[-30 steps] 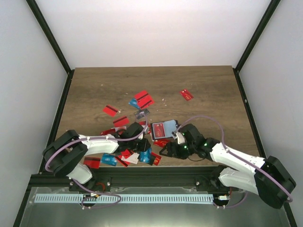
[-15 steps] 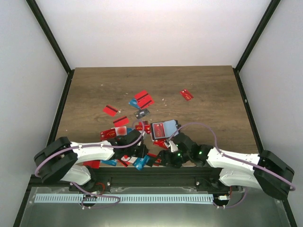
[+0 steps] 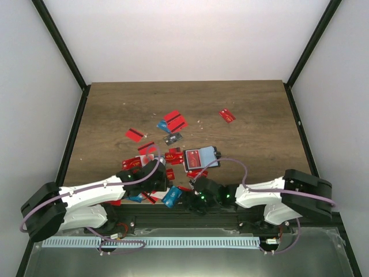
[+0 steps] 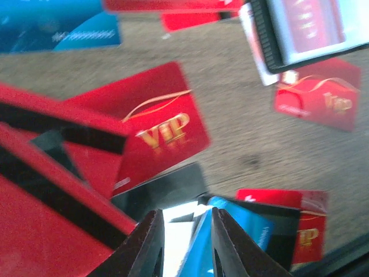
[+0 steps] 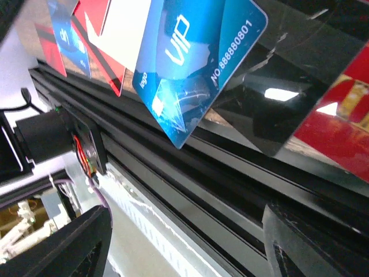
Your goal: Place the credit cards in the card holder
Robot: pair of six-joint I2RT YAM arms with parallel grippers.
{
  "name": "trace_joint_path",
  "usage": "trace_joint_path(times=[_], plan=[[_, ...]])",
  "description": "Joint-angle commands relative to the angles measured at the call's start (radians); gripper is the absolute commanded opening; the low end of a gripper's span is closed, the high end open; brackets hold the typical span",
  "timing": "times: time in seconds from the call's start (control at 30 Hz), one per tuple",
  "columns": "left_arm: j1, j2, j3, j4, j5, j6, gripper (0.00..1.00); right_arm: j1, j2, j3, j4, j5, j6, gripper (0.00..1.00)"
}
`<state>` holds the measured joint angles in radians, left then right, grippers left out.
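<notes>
The card holder (image 3: pixel 200 157) lies open at the table's middle front with a red card in its greyish-blue inside; it also shows in the left wrist view (image 4: pixel 300 29). Credit cards, mostly red, lie scattered: a pair (image 3: pixel 174 121), one far right (image 3: pixel 227 115), and a pile by the near edge. A blue card (image 3: pixel 171 197) overhangs the front edge and shows in the right wrist view (image 5: pixel 196 63). My left gripper (image 3: pixel 162 183) hovers low over the pile, its jaws a narrow gap apart (image 4: pixel 185 242) above a white card and the blue card (image 4: pixel 253 231). My right gripper (image 3: pixel 193 202) is wide open (image 5: pixel 190 242) over the front edge.
A thin dark grey card (image 3: pixel 173 138) lies among the red ones. A glossy black card (image 5: pixel 277 104) sits at the table edge. The black front rail (image 5: pixel 173 184) runs just below the table edge. Black frame posts (image 3: pixel 63 63) stand at the back corners.
The right gripper drew back toward the near edge. The right gripper swung left from beside the card holder to the front edge. The blue card now overhangs that edge.
</notes>
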<state>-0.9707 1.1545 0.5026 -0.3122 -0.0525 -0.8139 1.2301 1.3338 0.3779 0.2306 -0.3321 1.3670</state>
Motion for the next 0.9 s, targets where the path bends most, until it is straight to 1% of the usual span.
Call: trace_joint_path(times=[0.0,0.2,0.4,0.67,0.87], plan=[[-0.004,-0.02,-0.046,-0.081,-0.036,-0.058,0.25,0.038,0.071,0.055,0.099,0.111,0.111,0.71],[-0.006,0.009,-0.081,-0.05,0.005,-0.056,0.25,0.045,0.174,0.073,0.179,0.138,0.164,0.64],[-0.006,0.037,-0.095,-0.023,0.042,-0.041,0.25,0.046,0.248,0.094,0.222,0.171,0.183,0.51],[-0.047,0.014,-0.137,0.011,0.084,-0.073,0.25,0.045,0.313,0.104,0.278,0.2,0.208,0.44],[-0.08,-0.018,-0.164,0.025,0.098,-0.103,0.25,0.046,0.326,0.101,0.305,0.222,0.215,0.3]])
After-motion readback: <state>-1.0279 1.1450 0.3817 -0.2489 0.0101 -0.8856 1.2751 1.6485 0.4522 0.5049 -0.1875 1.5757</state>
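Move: The blue card, lying by the near table edge, is about 4 cm ahead of the right hand, 6 cm to its left and 4 cm below. From the left hand it lies roughly 7 cm back, 3 cm right and 4 cm down. A dark card sticks out from under it some 4 cm to its right, and a white card lies about 5 cm to its left. The open card holder is roughly 20 cm ahead and 7 cm right of the right hand. Closing in on the blue card's near corner, the right fingers narrow from wide to about a third open without yet pinching it; that hand goes some 4 cm left, 3 cm down and 2 cm forward, turning about 10 degrees clockwise. The left hand drops 3 cm while swinging back and left, then slides back and right, low at the card's left side, its fingers slightly open. ##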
